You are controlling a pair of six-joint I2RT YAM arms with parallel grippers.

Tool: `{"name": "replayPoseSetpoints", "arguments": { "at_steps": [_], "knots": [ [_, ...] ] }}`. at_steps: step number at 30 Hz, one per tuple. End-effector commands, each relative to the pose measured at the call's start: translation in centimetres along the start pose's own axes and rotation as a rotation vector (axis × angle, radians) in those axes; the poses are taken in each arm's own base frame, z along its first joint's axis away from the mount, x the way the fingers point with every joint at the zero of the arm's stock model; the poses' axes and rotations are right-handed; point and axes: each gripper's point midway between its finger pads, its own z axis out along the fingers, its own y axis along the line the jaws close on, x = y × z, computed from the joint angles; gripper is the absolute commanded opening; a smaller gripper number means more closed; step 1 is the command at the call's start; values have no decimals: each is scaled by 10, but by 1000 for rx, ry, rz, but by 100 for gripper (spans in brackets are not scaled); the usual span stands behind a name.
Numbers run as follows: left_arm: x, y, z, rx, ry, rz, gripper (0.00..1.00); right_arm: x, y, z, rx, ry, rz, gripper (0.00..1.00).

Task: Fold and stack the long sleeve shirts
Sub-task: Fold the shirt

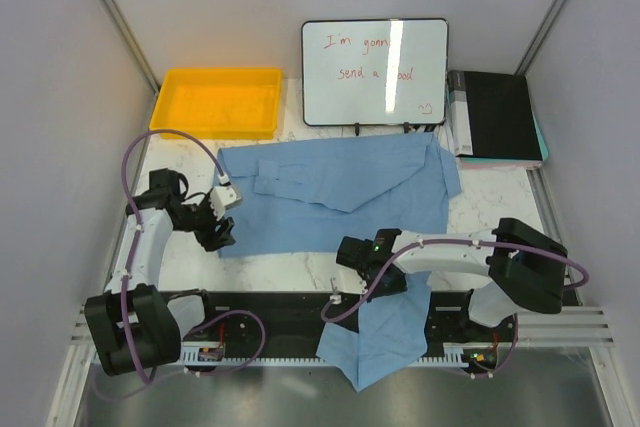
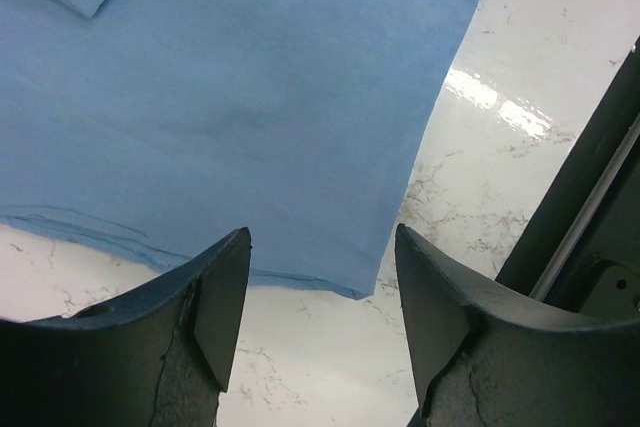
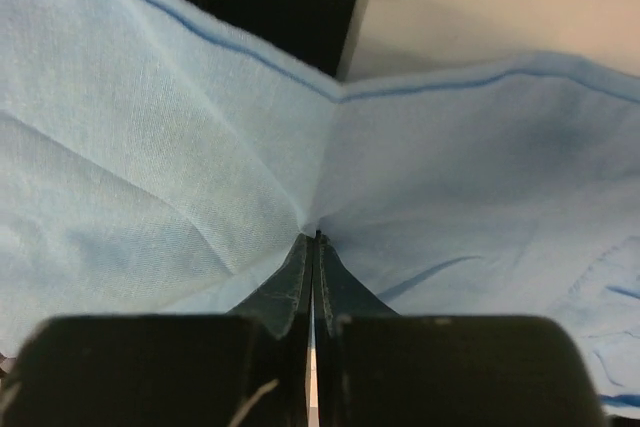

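A light blue long sleeve shirt (image 1: 340, 192) lies spread across the marble table, and one part of it (image 1: 385, 342) hangs over the near edge past the black base rail. My right gripper (image 1: 372, 265) is shut on a pinch of this cloth (image 3: 317, 235), which puckers at the fingertips. My left gripper (image 1: 215, 227) stands open just off the shirt's left lower corner (image 2: 365, 289), with the corner showing between its fingers (image 2: 220, 297). The cloth touches neither of these left fingers.
A yellow tray (image 1: 220, 102) stands at the back left. A whiteboard (image 1: 375, 72) leans at the back centre, with a black binder (image 1: 495, 117) to its right. The black base rail (image 1: 290, 317) runs along the near edge.
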Motion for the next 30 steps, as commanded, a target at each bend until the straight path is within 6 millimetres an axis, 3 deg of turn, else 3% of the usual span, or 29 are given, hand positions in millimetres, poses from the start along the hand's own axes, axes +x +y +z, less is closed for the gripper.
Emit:
{"name": "replayPoseSetpoints", "arguments": {
  "at_steps": [1,2,6,8,11,13,27,30],
  "knots": [
    [-4,-12,-2,64,-17,185,66,-19,-19,-31,99,-104,12,0],
    [0,-26,-3,118,2,198,65,-19,-17,-37,92,-109,7,0],
    [28,-48,-5,220,110,317,54,-17,-19,-50,113,-132,-7,0],
    [40,-58,-2,241,139,393,54,-14,-21,-53,110,-130,2,0],
    [50,-52,9,181,185,447,54,-12,-26,-57,102,-131,17,0],
    [47,-41,13,111,179,490,53,-10,-29,-59,103,-134,27,0],
    [44,-22,42,35,166,563,49,-11,-31,-72,84,-151,30,0],
    [48,-26,45,63,179,562,41,-12,-31,-73,83,-152,33,0]
  ]
}}
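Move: The shirt's near left corner lies about 3 cm back and 2 cm to the left of the open left gripper, some 9 cm below; the folded-over cuff is about 12 cm ahead of that gripper and 7 cm to its right. The right gripper already pinches the other sleeve at the front table edge. From it, the middle of the shirt's body lies about 19 cm ahead and 11 cm left, almost level. Sink the left gripper about 6 cm towards the near left corner, first swinging it back some 7 cm, then easing forward about half of that; turn it roughly 25 degrees clockwise and partly narrow the fingers, still open over the near hem. Meanwhile keep the right fingers shut on the sleeve and raise it about 6 cm, drifting forward towards the shirt's body. ##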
